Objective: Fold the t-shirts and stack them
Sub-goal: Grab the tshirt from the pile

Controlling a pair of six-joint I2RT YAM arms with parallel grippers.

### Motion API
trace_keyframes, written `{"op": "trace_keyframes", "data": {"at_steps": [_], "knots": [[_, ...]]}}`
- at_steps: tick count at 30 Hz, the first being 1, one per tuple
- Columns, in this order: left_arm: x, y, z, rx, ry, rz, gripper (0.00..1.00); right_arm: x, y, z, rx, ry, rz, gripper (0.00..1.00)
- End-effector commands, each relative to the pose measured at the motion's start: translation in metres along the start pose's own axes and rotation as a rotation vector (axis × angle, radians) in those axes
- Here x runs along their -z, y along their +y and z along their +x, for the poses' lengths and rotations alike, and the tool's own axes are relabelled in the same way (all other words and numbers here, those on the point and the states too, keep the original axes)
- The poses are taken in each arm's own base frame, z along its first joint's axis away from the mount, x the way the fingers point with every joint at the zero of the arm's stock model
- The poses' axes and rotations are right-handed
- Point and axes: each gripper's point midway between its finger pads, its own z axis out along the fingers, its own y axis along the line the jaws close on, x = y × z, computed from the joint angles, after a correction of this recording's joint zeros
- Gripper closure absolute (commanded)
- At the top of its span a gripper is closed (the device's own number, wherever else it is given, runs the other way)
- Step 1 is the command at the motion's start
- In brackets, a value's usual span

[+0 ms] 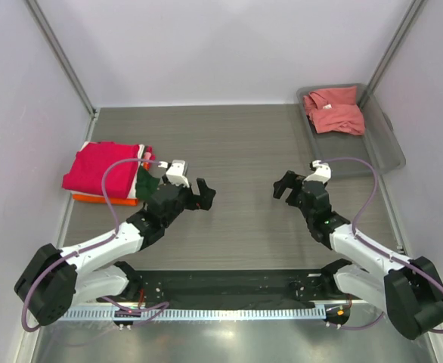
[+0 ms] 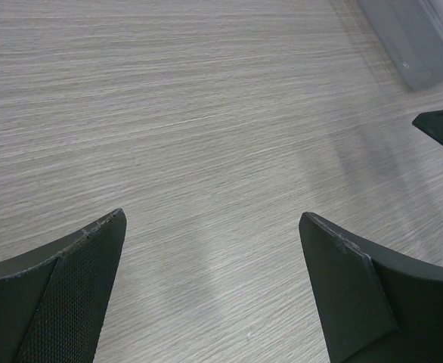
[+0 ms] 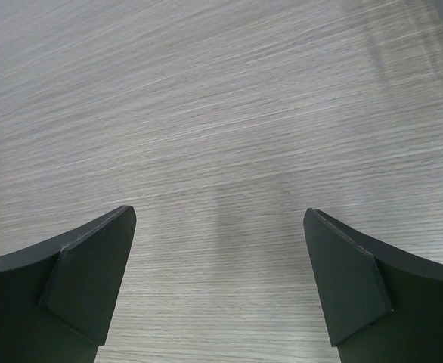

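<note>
A folded stack of t-shirts lies at the table's left: a magenta-red t-shirt [image 1: 100,166] on top, an orange one [image 1: 93,198] under it, and a dark green one [image 1: 146,182] showing at the stack's right edge. A crumpled salmon-pink t-shirt [image 1: 333,110] sits in the grey bin [image 1: 380,147] at the back right. My left gripper [image 1: 204,194] hovers open over bare table just right of the stack. My right gripper [image 1: 283,187] hangs open over bare table, left of the bin. Both wrist views show only wood-grain table between wide-apart jaws [image 2: 212,219] [image 3: 220,215].
The bin's corner [image 2: 410,45] shows at the top right of the left wrist view, with the right gripper's fingertip [image 2: 442,128] at the right edge. Grey walls and metal posts bound the table at the left, back and right. The arm bases stand on a rail [image 1: 221,302] at the near edge.
</note>
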Motion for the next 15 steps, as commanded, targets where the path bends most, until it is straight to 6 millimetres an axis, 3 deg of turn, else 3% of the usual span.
{"op": "trace_keyframes", "data": {"at_steps": [1, 5, 6, 8, 9, 11, 12, 13, 14, 15], "knots": [[-0.003, -0.011, -0.026, 0.008, -0.072, 0.027, 0.03, 0.003, 0.006, -0.025, -0.013, -0.080, -0.007, 0.00], [-0.001, -0.005, -0.028, 0.016, -0.079, -0.009, 0.02, 0.002, 0.001, -0.040, -0.010, -0.078, 0.073, 0.00], [-0.001, -0.002, -0.029, 0.020, -0.086, -0.024, 0.02, 0.000, 0.007, -0.056, -0.024, -0.097, 0.078, 0.00], [0.000, -0.001, -0.029, 0.023, -0.087, -0.029, 0.01, -0.004, -0.003, -0.070, -0.060, -0.093, 0.137, 0.00], [0.000, -0.001, -0.029, 0.026, -0.086, -0.027, 0.01, -0.005, 0.003, -0.096, -0.083, -0.132, 0.133, 0.00], [0.000, -0.002, -0.029, 0.029, -0.084, -0.026, 0.00, -0.015, -0.006, -0.112, -0.116, -0.125, 0.177, 0.00], [-0.001, -0.001, -0.028, 0.028, -0.082, -0.029, 0.01, -0.018, -0.015, -0.149, -0.163, -0.184, 0.210, 0.00], [-0.002, -0.001, -0.028, 0.029, -0.077, -0.029, 0.01, -0.029, -0.024, -0.146, -0.175, -0.138, 0.233, 0.00], [-0.003, -0.002, -0.027, 0.029, -0.071, -0.030, 0.01, -0.036, -0.030, -0.157, -0.221, -0.144, 0.249, 0.00], [-0.003, -0.002, -0.027, 0.028, -0.069, -0.030, 0.00, -0.038, -0.043, -0.191, -0.266, -0.202, 0.271, 0.02]]}}
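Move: The coral t-shirt in the grey bin lies about 28 cm ahead of the open right gripper, some 15 cm to its right and roughly 8 cm lower. The bin around it has its middle about 20 cm ahead of that gripper and 20 cm to its right, also some 8 cm below. From the idle left gripper the same t-shirt is about 31 cm ahead, 42 cm to the right and 12 cm lower. Lift the right gripper some 10 cm, slowly at first and then quickly, while carrying it about 8 cm forward and 7 cm right towards the coral t-shirt in the grey bin. Swing the fingers clockwise by roughly 15 degrees and keep them wide open, touching nothing yet. ##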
